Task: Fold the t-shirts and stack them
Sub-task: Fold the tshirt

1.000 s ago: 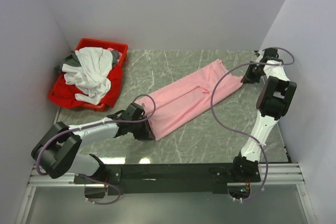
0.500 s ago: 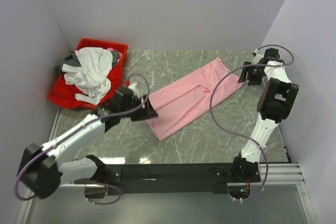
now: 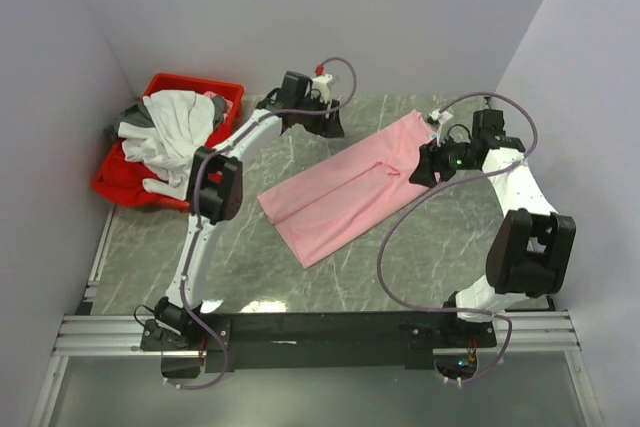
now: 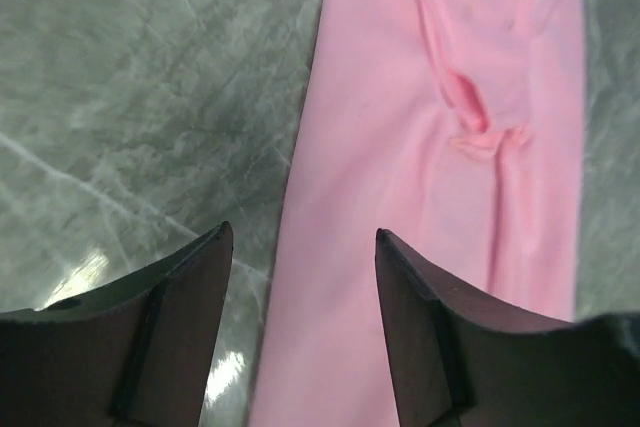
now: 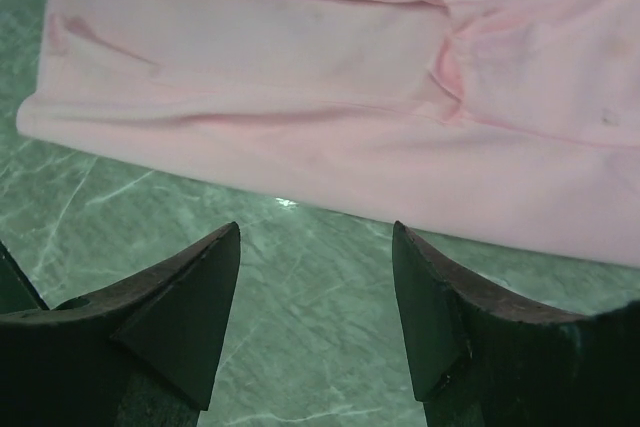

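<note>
A light pink t-shirt (image 3: 345, 187), folded into a long strip, lies diagonally across the table from near left to far right. My left gripper (image 3: 333, 125) is open and empty above the far side of the table; in its wrist view (image 4: 300, 237) the shirt's (image 4: 440, 147) long edge runs between the jaws. My right gripper (image 3: 425, 169) is open and empty at the shirt's right edge; in its wrist view (image 5: 315, 232) it hangs over bare table just short of the shirt (image 5: 300, 47). A white t-shirt (image 3: 170, 132) and a dark grey one (image 3: 125, 122) lie heaped in the bin.
A red plastic bin (image 3: 225, 87) stands at the far left, against the left wall. Grey walls close the table on the left, back and right. The green marbled tabletop (image 3: 420, 247) shows in front of the pink shirt.
My left arm has swung from the pink shirt's near-left end up to the far side of the table. My right gripper has moved from the far right corner leftward to the shirt's right edge.
</note>
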Robot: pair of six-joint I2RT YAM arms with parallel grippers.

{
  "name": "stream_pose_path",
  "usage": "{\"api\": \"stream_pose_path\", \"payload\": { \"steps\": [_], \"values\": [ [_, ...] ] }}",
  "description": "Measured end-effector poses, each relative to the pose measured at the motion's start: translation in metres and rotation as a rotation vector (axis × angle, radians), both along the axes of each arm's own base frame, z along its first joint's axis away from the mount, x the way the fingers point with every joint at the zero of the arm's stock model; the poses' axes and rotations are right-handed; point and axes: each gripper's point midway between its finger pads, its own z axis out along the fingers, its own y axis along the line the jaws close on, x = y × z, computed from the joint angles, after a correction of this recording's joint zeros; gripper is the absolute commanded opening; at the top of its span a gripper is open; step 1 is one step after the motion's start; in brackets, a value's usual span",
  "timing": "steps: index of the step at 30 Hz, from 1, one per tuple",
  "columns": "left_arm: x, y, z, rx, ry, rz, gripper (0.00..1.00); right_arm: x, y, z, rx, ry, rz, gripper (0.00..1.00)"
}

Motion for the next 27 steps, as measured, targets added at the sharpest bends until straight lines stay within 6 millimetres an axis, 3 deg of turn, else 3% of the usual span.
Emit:
{"api": "stream_pose_path", "payload": {
  "steps": [4, 7, 20, 25, 26, 27],
  "values": [
    [-0.001, -0.011, -0.052, 0.014, 0.063, -0.054, 0.62, -0.010, 0.011, 0.007, 0.020, -0.042, 0.055, 0.69],
    [-0.006, -0.012, -0.079, 0.024, 0.112, -0.062, 0.60, -0.012, 0.014, 0.006, 0.036, -0.046, 0.065, 0.69],
    [-0.016, -0.023, -0.085, -0.020, 0.148, -0.119, 0.46, -0.013, 0.016, 0.004, 0.059, -0.044, 0.070, 0.69],
    [-0.024, -0.030, -0.090, -0.010, 0.173, -0.119, 0.13, -0.013, 0.015, 0.005, 0.060, -0.043, 0.065, 0.69],
    [-0.025, -0.029, -0.092, -0.003, 0.178, -0.113, 0.00, -0.013, 0.015, 0.005, 0.060, -0.043, 0.065, 0.69],
    [-0.023, -0.029, -0.094, 0.002, 0.184, -0.097, 0.00, -0.013, 0.015, 0.005, 0.060, -0.043, 0.064, 0.69]
  ]
}}
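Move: The pink t-shirt's far long edge, around its middle, is some 3 cm right of the left gripper, 2 cm back and 10 cm below. From that spot, the shirt's left far corner is roughly 21 cm left and 11 cm back, its right far corner 17 cm right and 10 cm forward, and the small rumpled fold 10 cm right and 3 cm back. From the right gripper, the spot is about 13 cm ahead, 18 cm left and 13 cm below. Drop the open left gripper quickly, about 9 cm, onto the middle of the pink t-shirt's far edge. Near the cloth, ease it a couple of centimetres back and to the right, tipping the fingers some 10 degrees further down, then close them and pinch the edge between the fingertips. ##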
